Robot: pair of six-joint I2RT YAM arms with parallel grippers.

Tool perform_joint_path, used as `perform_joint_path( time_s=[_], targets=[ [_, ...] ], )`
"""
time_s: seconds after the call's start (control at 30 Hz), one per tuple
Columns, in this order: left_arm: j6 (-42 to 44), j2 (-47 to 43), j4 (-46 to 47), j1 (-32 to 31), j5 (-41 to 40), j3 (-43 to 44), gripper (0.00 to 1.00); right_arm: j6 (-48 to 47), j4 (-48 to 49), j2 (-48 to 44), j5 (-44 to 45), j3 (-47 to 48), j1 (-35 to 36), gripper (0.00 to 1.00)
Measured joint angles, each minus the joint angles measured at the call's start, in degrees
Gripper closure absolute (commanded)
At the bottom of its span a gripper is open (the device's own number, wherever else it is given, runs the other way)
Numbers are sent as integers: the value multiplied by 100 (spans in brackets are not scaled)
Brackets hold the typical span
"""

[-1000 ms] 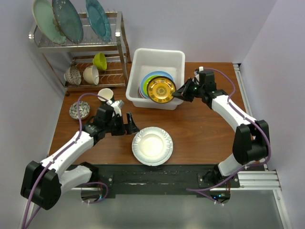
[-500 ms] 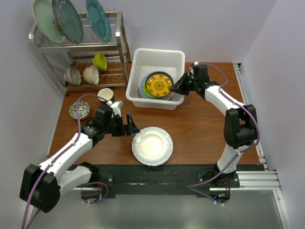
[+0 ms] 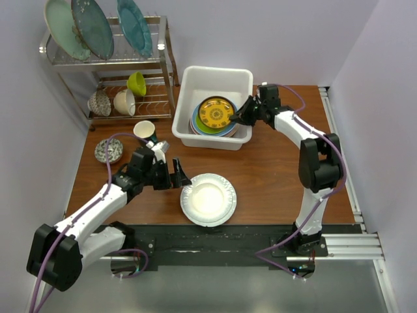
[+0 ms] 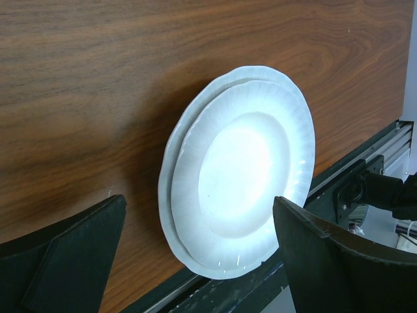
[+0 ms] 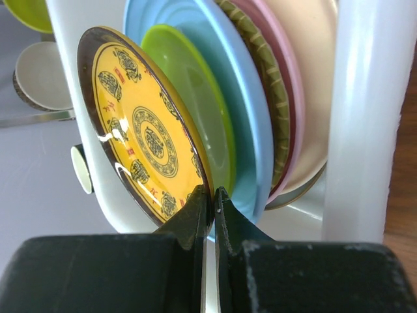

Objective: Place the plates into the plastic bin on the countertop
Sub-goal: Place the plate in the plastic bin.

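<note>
The white plastic bin (image 3: 215,70) stands at the back of the countertop (image 3: 273,169). It holds a stack of plates (image 3: 201,128). My right gripper (image 3: 240,117) reaches over the bin's right wall, shut on the rim of the gold plate (image 3: 215,112), which tilts above that stack. In the right wrist view the gripper (image 5: 212,195) pinches the gold plate (image 5: 140,137) in front of lime green (image 5: 195,117), blue (image 5: 241,98) and pink plates. My left gripper (image 3: 179,176) stands open just left of the white fluted plate (image 3: 208,199). Its fingers (image 4: 71,254) frame the white plate (image 4: 241,169), apart from it.
A wire dish rack (image 3: 107,65) at the back left carries three large teal plates and several bowls. A cream cup (image 3: 144,129) and a patterned bowl (image 3: 108,150) sit on the counter near my left arm. The black rail (image 3: 208,244) runs along the near edge.
My right gripper has carried the gold plate from over the bin's front corner further into the bin, above the stack. The left gripper has crept slightly toward the white plate.
</note>
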Motion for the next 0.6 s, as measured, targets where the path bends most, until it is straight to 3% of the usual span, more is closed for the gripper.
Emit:
perform_joint_path(
  time_s=[0.43, 0.53, 0.6],
  targets=[
    [-57, -103, 37, 0, 17, -179, 0, -39, -136, 238, 101, 188, 0, 90],
    [-57, -103, 46, 0, 37, -179, 0, -63, -149, 238, 94, 188, 0, 56],
    [-57, -103, 46, 0, 46, -179, 0, -42, -131, 238, 66, 190, 0, 45]
  ],
)
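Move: The right hand still pinches the right rim of the yellow plate inside the plastic bin; the green plate it is meant for is centred about 9 cm to the hand's left, level with it fore and aft and some 4 cm lower. The blue plate under that one is about 9 cm left, 1 cm ahead and 5 cm down. The bin's right wall runs some 7 cm to the right, its middle 5 cm farther out. From the left hand, the green plate lies roughly 28 cm ahead, 16 cm right and 4 cm down. The right hand finishes lowering the yellow plate towards the green plate in the bin, sinking only a little over 1 cm with a slight creep forward and almost no tilt. It then holds still there, and the fingers, shut on the plate's right rim until now, open to a bit over a third of their full gap, letting go of the plate while staying close around its rim. ##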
